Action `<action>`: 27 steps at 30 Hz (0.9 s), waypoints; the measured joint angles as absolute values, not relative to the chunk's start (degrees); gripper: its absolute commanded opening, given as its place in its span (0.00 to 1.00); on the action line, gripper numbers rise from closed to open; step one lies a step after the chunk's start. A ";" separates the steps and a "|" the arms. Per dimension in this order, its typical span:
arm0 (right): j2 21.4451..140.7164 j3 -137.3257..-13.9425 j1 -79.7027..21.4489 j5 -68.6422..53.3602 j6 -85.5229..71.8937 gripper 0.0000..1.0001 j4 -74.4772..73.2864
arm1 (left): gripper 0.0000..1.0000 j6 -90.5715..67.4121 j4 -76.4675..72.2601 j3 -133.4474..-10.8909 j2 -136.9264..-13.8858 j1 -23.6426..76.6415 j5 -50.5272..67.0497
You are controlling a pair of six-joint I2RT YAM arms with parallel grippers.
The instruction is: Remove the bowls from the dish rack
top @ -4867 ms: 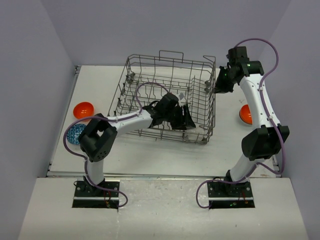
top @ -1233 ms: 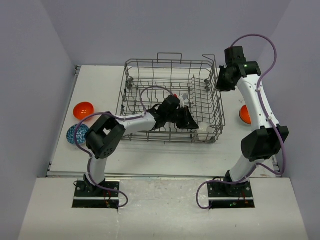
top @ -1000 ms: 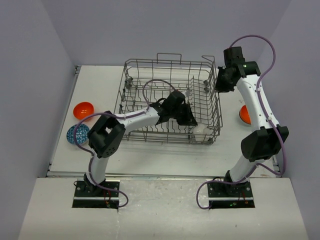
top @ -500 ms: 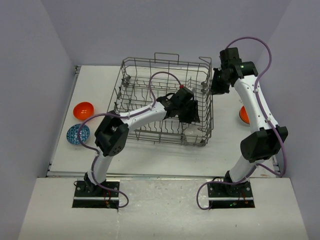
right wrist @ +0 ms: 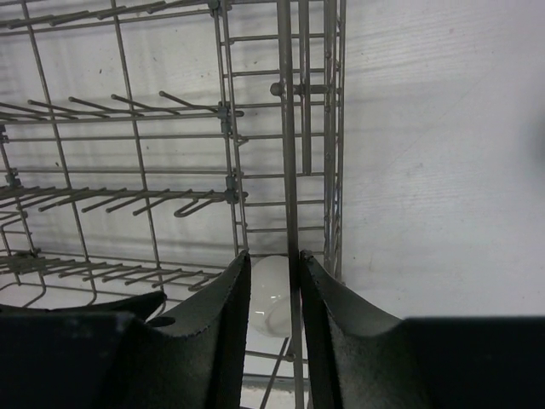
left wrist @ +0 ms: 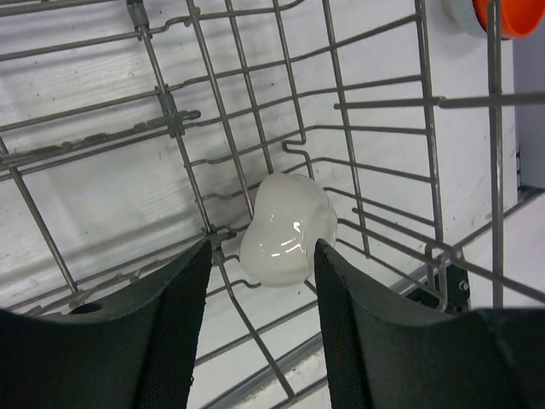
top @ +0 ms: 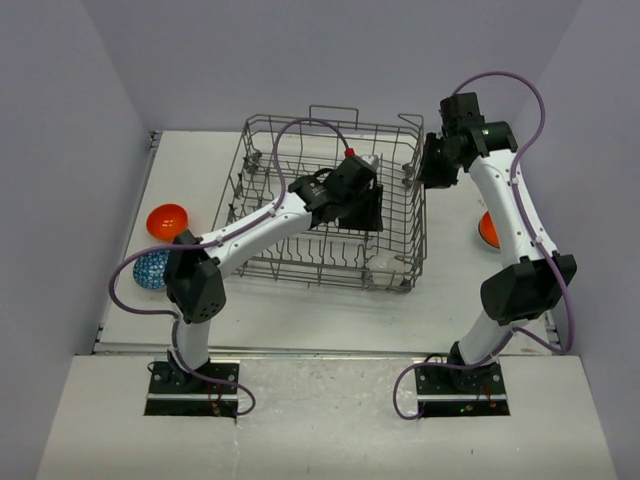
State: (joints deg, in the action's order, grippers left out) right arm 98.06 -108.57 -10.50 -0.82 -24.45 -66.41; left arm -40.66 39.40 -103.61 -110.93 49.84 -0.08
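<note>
The grey wire dish rack (top: 262, 126) stands mid-table. A plain white bowl (top: 389, 266) lies inside it at the near right corner. My left gripper (top: 368, 206) hangs open inside the rack above that white bowl (left wrist: 285, 228), not touching it. My right gripper (top: 418, 172) is at the rack's right rim, jaws open, with an upright rack wire (right wrist: 289, 170) running between the fingers. Outside the rack, an orange bowl (top: 167, 220) and a blue speckled bowl (top: 148, 270) sit at the left. Another orange bowl (top: 488, 229) sits at the right, partly behind the right arm.
Grey walls close in the table on the left, back and right. The left arm stretches from its base over the rack's near left side. Rows of upright tines (right wrist: 128, 200) line the rack floor. The table's front edge (top: 300, 350) runs just past the rack.
The right gripper has gone from shut to open. The left gripper has lifted up and back from the white bowl, which stays in the rack's corner. The rack has shifted a little.
</note>
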 measured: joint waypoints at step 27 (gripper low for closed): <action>84.60 -107.28 -14.44 -4.23 -22.83 0.27 -67.75 | 0.29 -39.79 50.70 -100.05 -103.83 44.34 -0.25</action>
State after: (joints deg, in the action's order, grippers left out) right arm 84.60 -107.28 -14.44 -4.23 -22.83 -67.75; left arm -39.79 50.70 -100.05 -103.83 44.34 -0.25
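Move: The last bowl, the white one in the rack's near right corner, lies about 5 cm back and 4 cm right of the left hand, some 13 cm below it. From the right hand it is roughly 13 cm back, 9 cm left and 19 cm down. The rack's right rim runs between the right hand's parted fingertips, about 11 cm to the left hand's right. The orange bowl on the table stands some 14 cm right of the right hand and 4 cm back. Lift the right gripper clear of the rack's right rim, slowly at first, about 7 cm up, then swing it back some 6 cm and a little left over the rack, tipping its fingers up about 10 degrees, opening unchanged. Meanwhile draw the empty left gripper back a little, then about 8 cm left, away from the white bowl, returning forward late and partly closing its fingers. ##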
